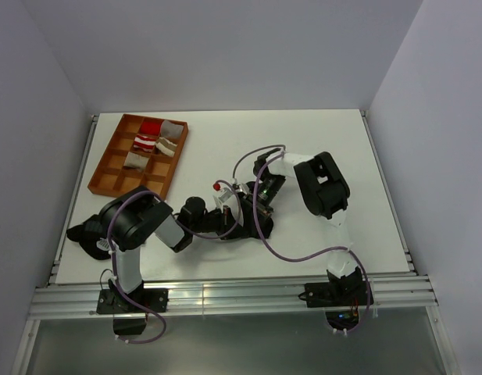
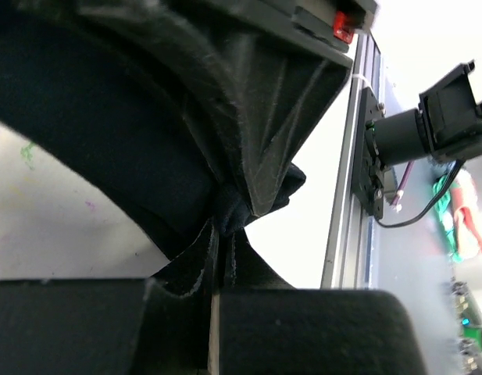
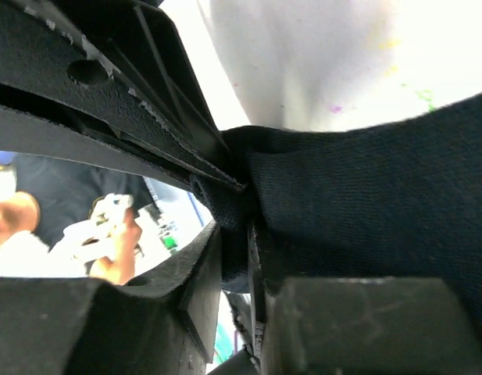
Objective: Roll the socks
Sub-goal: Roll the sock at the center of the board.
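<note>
The black sock [image 3: 365,203] is bunched between my two grippers, just above the white table [image 1: 326,148]. In the left wrist view my left gripper [image 2: 223,234] is shut on a bunched end of the sock [image 2: 147,180]. The right gripper [image 3: 237,234] pinches the same bunched fabric from the other side, its jaws a narrow way apart with cloth filling the gap. In the top view the left gripper [image 1: 229,223] and right gripper [image 1: 258,205] meet at the table's middle and partly hide the sock. No beige sock shows near the grippers.
A brown compartment tray [image 1: 100,176] at the back left holds red-and-white striped and beige fabric rolls [image 1: 151,133]. The table's metal rail [image 2: 342,195] runs along the near edge. A person [image 3: 14,226] stands beyond the table.
</note>
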`<state>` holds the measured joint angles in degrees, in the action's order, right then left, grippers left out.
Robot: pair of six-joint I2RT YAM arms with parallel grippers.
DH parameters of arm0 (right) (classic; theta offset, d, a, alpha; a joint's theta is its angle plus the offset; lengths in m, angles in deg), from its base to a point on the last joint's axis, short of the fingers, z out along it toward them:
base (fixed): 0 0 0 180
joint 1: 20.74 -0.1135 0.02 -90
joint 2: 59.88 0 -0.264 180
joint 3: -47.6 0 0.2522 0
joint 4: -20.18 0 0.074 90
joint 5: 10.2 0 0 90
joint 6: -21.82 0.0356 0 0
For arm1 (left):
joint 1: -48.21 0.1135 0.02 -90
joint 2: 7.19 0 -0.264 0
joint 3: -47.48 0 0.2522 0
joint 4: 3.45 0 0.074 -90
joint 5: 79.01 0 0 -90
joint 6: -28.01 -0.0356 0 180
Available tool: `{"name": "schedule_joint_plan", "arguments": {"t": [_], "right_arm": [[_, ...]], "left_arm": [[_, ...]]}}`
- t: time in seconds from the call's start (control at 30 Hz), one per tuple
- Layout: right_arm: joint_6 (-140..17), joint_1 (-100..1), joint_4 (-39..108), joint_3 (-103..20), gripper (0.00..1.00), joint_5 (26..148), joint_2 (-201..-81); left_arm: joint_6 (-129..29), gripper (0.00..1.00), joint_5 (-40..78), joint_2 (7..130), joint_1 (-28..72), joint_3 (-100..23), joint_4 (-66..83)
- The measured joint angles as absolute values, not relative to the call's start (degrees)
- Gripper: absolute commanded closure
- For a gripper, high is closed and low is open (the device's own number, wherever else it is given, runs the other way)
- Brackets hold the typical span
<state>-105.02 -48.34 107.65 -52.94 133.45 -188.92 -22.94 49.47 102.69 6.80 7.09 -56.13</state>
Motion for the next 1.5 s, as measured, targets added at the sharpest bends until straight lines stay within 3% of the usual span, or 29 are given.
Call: {"name": "schedule_joint_plan", "arguments": {"t": [0.17, 0.5, 0.97, 1.5], "right_arm": [[-99.58, -48.34, 100.66, -48.61, 0.60, 128.90, -183.10], [-91.58, -48.34, 86.56, -43.37, 0.55, 118.63, -164.68], [-95.20, -49.15, 77.05, -29.62, 0.44, 107.46, -150.40], [-96.14, -58.19, 71.52, -26.25, 0.42, 99.86, -152.96]], "left_arm": [[-19.49, 1.00, 47.92, 102.45, 6.45, 6.54, -51.97], [-11.73, 1.00, 42.21, 96.68, 5.97, 2.08, -33.37], [2.56, 1.00, 41.12, 96.01, 5.95, -5.46, -15.93], [9.12, 1.00, 41.95, 98.85, 5.95, -8.43, -13.42]]}}
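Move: The black sock is already pinched at its near-left edge in my left fingers; its middle lies some 4 cm ahead of that hand, about 6 cm to its right and 1 cm lower. From my right hand, whose fingers are still at the same edge, that middle is about 4 cm ahead, 3 cm to the right and 1 cm below. The sock box stands far off, roughly 28 cm ahead and 36 cm to the left of my left hand. With my left fingers still shut on the sock's edge, I roll that wrist some 45 degrees so its top turns forward, easing about 2 cm forward and 2 cm right over the board. My right fingers open wider and come free of the fold; that hand arcs about 5 cm forward and up, swings right, then draws back and sinks, wide open, towards the sock beside the left fingertips, its fingers turned from slanting back to pointing down and left. ##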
